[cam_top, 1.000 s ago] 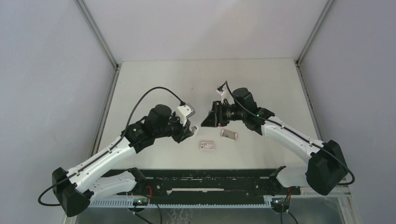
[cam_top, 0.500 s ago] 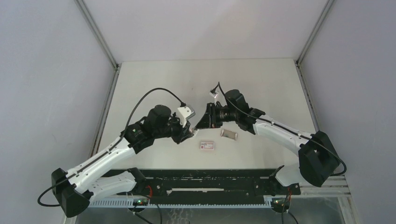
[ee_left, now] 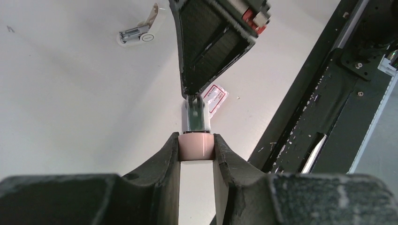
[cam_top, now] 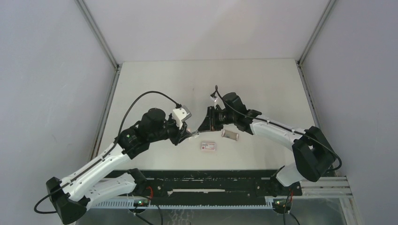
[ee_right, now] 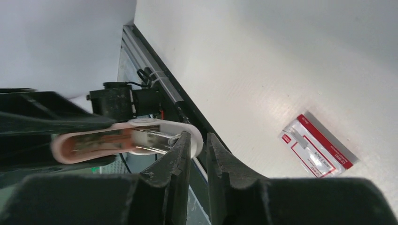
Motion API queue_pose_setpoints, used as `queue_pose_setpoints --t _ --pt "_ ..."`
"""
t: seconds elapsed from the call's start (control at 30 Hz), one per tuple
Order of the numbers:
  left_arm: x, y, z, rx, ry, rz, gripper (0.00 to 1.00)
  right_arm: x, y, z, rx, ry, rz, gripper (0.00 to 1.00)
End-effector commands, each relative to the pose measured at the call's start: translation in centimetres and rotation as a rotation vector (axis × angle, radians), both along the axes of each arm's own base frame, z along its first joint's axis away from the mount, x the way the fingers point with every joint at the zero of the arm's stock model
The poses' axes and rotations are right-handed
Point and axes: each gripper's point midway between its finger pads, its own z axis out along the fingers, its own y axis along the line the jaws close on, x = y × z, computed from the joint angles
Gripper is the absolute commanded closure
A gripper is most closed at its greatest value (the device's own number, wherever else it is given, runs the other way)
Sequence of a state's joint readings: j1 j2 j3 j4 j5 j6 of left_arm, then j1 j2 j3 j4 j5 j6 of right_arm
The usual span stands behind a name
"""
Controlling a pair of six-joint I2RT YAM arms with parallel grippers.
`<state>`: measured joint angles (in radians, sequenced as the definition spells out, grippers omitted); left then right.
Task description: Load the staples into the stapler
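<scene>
My left gripper is shut on the pink rear end of the stapler and holds it above the table. The stapler's white front end with its metal channel points at my right gripper. Its jaws are almost closed with nothing between them, and the left fingertip sits against the stapler's white tip. The staples, a small grey-tan block, lie on the table under the right wrist and also show in the left wrist view.
A small white box with a red label lies on the table just below the two grippers. A black rail runs along the near table edge. Grey walls enclose the table.
My right gripper has moved left and reached the front tip of the stapler. My left arm has shifted slightly left and up, still holding the stapler.
</scene>
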<state>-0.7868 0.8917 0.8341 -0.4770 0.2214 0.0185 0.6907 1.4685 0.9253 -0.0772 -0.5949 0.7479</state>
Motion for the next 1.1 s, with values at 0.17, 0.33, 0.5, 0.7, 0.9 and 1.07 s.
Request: queue_pose_setpoints --t 0.17,0.33,0.5,0.7,0.9,1.07 --pt "0.8 -0.2 3.8 -0.137 -0.136 0.04 1.0 -1.1 0.9 -1.7 0.031 0.046 0.043 0.82" --pt "1.5 0.6 3.8 -0.118 -0.138 0.102 1.0 -0.2 -0.2 -1.4 -0.008 -0.015 0.006 0.79" --pt "3.0 1.6 5.4 -0.192 -0.12 0.276 1.0 2.0 -3.9 -0.3 -0.06 -0.158 -0.104 0.69" --pt "4.2 0.1 7.2 -0.459 -0.161 0.33 1.0 3.5 -7.9 0.4 -0.155 -0.308 -0.188 0.59" --pt "6.0 -1.8 4.9 -0.382 -0.279 0.241 1.0 3.6 -10.1 -0.2 -0.232 -0.394 -0.226 0.54" --pt "8.1 -3.2 1.0 -0.326 -0.34 0.228 1.0 3.3 -10.7 -0.5 -0.212 -0.407 -0.263 0.53"
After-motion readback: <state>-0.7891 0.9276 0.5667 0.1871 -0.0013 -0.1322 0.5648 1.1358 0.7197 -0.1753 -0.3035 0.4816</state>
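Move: At the right fingertips is the free end of the pink stapler, its middle some 3 cm left, 2 cm back and 3 cm up. The staples in the open tray lie about 13 cm right of this hand, 5 cm ahead and 14 cm down; the closed staple box is level with it, 4 cm right, and the white stapler 15 cm ahead, 8 cm right. From the left hand, which holds the pink stapler, the staples are about 9 cm ahead, 16 cm right and 19 cm below. Drawing down about 3.5 cm at the pink stapler's free end, the right fingers come free of the stapler, then sweep some 10 cm right towards the staples tray while opening to about half and turning clockwise. The left hand keeps its grip on the stapler, lifts it 3 to 4 cm, carries it roughly 6 cm forward, rolling right side down and turning counter-clockwise, then sinks again. ##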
